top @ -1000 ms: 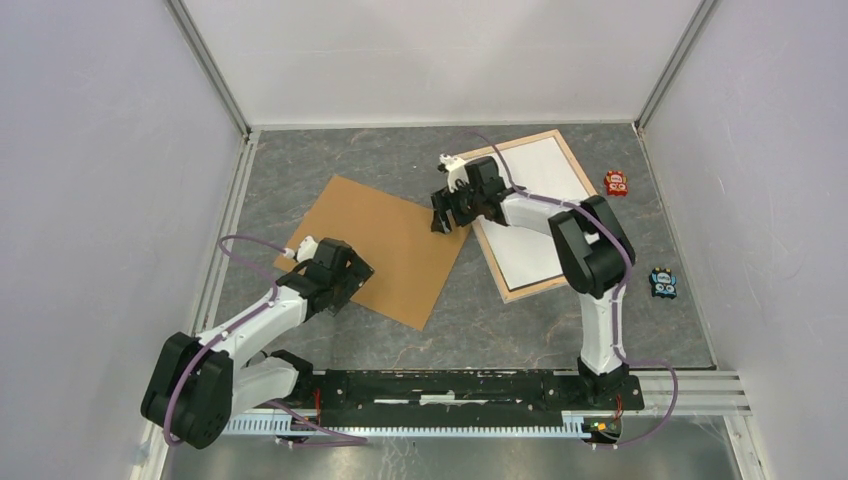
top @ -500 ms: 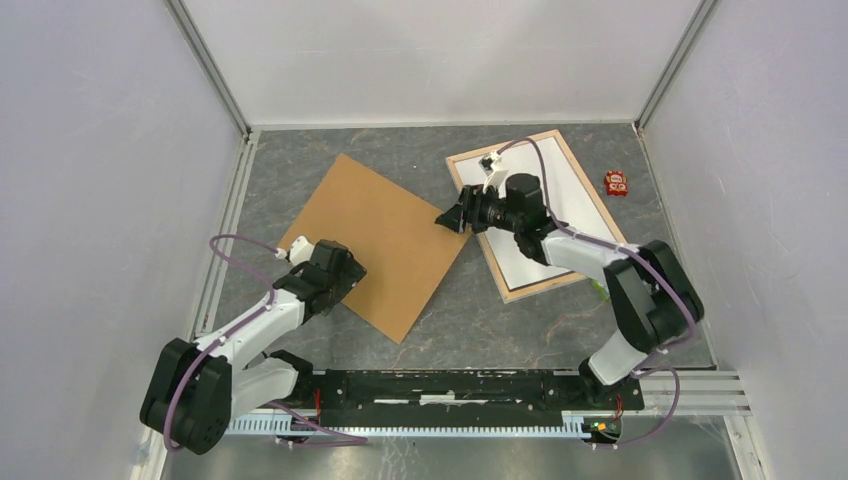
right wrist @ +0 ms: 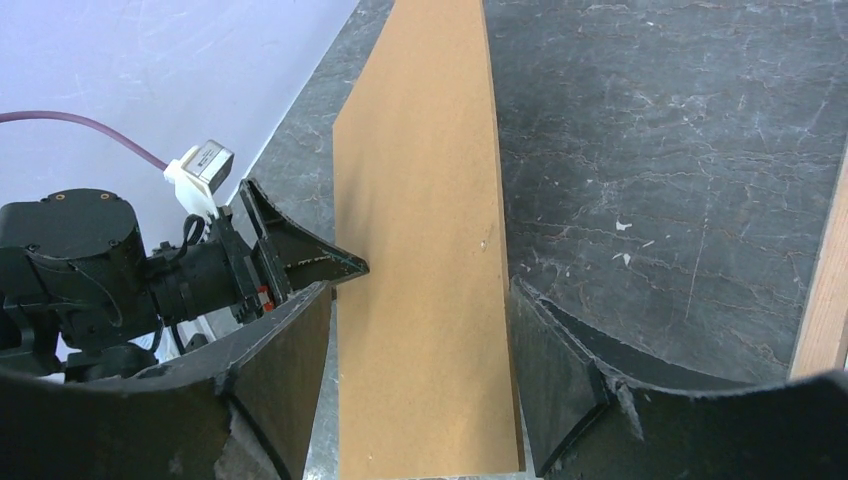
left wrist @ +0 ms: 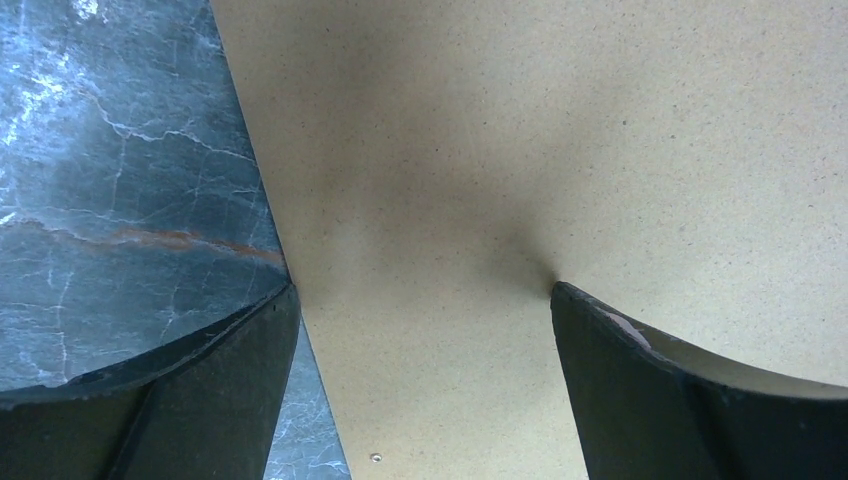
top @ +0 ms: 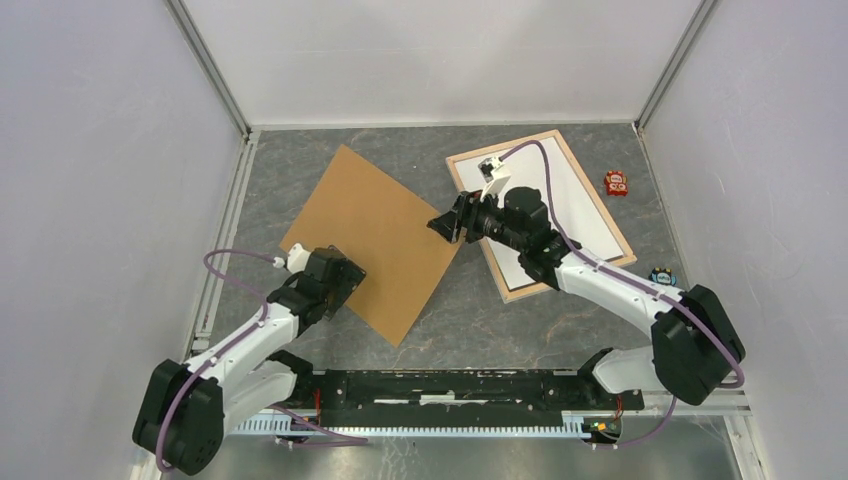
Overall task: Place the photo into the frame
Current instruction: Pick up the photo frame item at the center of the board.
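Observation:
The pale wooden frame (top: 597, 200) lies flat at the back right with the white photo (top: 585, 215) inside its rails. One rail shows in the right wrist view (right wrist: 825, 300). The brown backing board (top: 375, 225) lies left of it. My right gripper (top: 443, 226) is at the board's right corner. Its jaws stand apart with the board (right wrist: 420, 200) between them (right wrist: 422, 283). My left gripper (top: 340, 285) is open at the board's near-left edge. In the left wrist view (left wrist: 425, 290) it straddles the edge of the board (left wrist: 500, 150).
A small red toy (top: 616, 183) sits right of the frame. A small blue toy (top: 662, 274) is partly hidden by my right arm. Lilac walls close in the marbled grey floor (top: 480, 310). A black rail (top: 450, 385) runs along the near edge.
My right arm's elbow has swung out to the right and low, with its gripper still at the board's right corner. The board has turned, its far corner going back. My left gripper drew slightly nearer.

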Controlling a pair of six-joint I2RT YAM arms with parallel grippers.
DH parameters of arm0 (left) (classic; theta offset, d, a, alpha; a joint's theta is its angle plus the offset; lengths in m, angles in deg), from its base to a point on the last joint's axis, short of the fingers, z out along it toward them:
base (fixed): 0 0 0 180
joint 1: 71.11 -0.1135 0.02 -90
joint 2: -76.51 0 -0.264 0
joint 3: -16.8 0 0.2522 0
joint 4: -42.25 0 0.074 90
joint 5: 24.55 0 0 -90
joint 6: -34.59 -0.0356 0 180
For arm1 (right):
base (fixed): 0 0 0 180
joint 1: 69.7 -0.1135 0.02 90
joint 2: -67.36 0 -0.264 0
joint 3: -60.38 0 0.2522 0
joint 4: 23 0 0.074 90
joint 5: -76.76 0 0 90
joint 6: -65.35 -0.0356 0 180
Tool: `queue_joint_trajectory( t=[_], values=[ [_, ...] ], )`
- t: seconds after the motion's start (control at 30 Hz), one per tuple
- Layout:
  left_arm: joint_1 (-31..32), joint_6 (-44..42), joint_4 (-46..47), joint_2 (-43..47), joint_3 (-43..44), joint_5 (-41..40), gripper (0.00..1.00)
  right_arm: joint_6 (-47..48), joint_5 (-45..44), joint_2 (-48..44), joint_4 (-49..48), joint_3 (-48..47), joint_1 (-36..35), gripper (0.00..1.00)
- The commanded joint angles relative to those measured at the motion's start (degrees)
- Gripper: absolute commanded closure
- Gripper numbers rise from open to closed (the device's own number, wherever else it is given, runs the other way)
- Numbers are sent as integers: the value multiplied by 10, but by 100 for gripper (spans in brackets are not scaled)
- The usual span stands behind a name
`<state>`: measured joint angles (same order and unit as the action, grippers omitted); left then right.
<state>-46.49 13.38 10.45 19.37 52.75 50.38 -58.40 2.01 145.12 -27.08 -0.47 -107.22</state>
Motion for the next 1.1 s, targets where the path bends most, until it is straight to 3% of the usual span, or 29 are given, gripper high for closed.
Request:
queue_joint_trajectory(
  t=[0.0, 0.4, 0.67, 0.77, 0.87, 1.07],
  values=[
    [28, 23, 30, -2, -28, 130, 0, -61, 117, -22, 22, 2, -101, 32],
    [30, 26, 44, 93, -59, 147, 0, -178, 35, -84, -87, 70, -195, 33],
    [30, 47, 16, 153, -65, 174, 0, -177, -2, -42, -98, 23, -248, 33],
    [30, 53, -6, 180, -60, 169, 0, -150, -72, -28, -38, -15, -271, 33],
    [30, 58, -12, 200, -58, 168, 0, -119, -199, -16, 73, -69, -303, 31],
    [30, 51, -24, 198, -51, 167, 0, -156, -361, 5, 216, -140, -339, 31]
  ],
)
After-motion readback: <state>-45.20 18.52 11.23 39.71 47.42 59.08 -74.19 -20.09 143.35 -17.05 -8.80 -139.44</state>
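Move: The brown backboard is already tilted, its right corner raised between the right hand's fingers; its middle lies roughly 16 cm to that hand's left, 2 cm back and 11 cm below. The left gripper, towards which it is brought, is about 22 cm left, 11 cm back and 18 cm lower, while the frame lies some 24 cm right, 7 cm ahead and 20 cm down. From the left hand the backboard's middle is about 9 cm ahead, 6 cm right and 6 cm higher. The brown backboard, still caught slantwise between the right hand's part-open fingers, is drawn back about 15 cm and left about 10 cm towards the left gripper, rising some 5 cm. The left hand, wide open with its fingertips against the board's face near the lower edge, rises about 5 cm and shifts 3 cm right with it, its fingers tipping up and rolling left side down. ##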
